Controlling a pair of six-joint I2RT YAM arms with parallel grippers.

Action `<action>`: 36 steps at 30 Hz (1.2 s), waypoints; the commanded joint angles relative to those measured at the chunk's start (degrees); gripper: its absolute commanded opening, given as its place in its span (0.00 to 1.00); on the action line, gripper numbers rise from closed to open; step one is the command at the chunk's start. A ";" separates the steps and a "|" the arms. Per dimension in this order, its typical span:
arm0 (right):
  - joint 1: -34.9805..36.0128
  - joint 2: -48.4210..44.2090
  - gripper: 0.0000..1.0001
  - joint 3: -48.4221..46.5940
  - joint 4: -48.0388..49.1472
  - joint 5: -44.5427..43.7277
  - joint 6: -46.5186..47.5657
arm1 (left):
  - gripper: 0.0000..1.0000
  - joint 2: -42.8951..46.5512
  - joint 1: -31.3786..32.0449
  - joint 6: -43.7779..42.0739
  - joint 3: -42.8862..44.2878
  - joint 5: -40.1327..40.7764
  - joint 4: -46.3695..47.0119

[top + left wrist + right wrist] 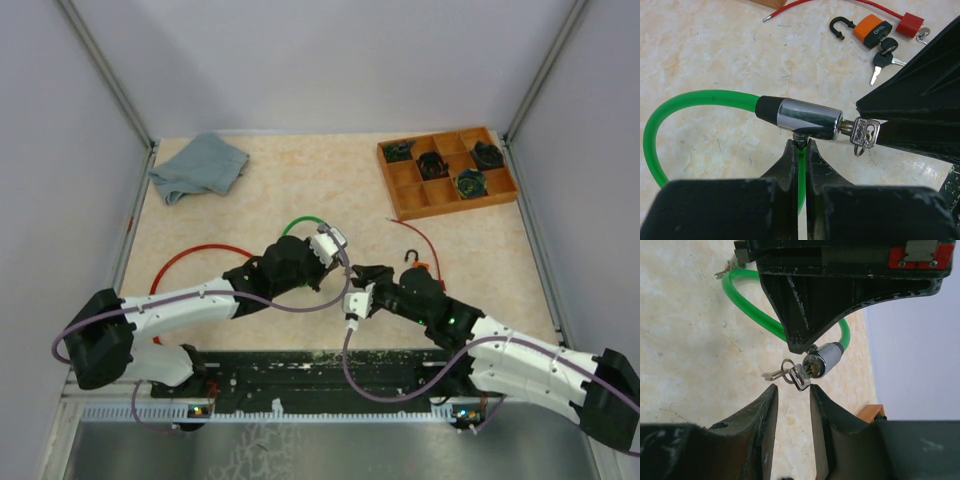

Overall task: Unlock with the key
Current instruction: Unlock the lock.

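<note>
A green cable lock [690,100] with a chrome cylinder [807,117] is held a little above the table. My left gripper [800,145] is shut on the green cable right under the cylinder. A silver key [865,132] sits in the cylinder's end, with a ring and a second key hanging from it. In the right wrist view the key [802,375] lies just beyond my right gripper [792,389]. Its jaws are open and the key head is close to the right fingertip, not between the pads. From above, both grippers [335,245] [358,285] meet mid-table.
An orange padlock [872,30] with black-headed keys [882,60] and a red cable lock [912,24] lie on the table to the right. A red cable loop [200,250] lies left, a blue-grey cloth [200,165] far left, a wooden compartment tray [405,190] far right.
</note>
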State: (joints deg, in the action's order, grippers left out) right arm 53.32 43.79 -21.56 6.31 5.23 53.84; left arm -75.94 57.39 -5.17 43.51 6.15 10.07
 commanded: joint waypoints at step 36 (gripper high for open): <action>2.67 7.30 0.00 8.00 41.48 -21.08 -33.27 | 0.00 3.78 -0.34 4.27 -1.69 -3.79 10.85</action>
State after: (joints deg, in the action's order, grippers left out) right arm 55.51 48.95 -14.48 34.96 -5.45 37.41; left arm -74.46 56.82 -2.52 42.63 3.86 12.93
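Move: The head of the key standing in the green lock's end is barely past the right fingertips: about 1 cm ahead of that hand, 2 cm left and 1 cm above. The lock body is beyond it, some 4 cm ahead of the hand, 4 cm left and 2 cm above. The left fingertips pinch under it, roughly 5 cm ahead and 5 cm left, level with the right hand. From the left hand, the key head lies about 4 cm back, 3 cm right and 1 cm above. Forward and up by some 3 cm in all, with a slight drift left, the right hand first eases onto the key head and shuts its half-open fingers on it. Keeping that pinch, it then rolls about 25 degrees clockwise, seen from behind the hand, as it rises. The left fingers keep their hold under the lock and rise about 1.5 cm late on. ##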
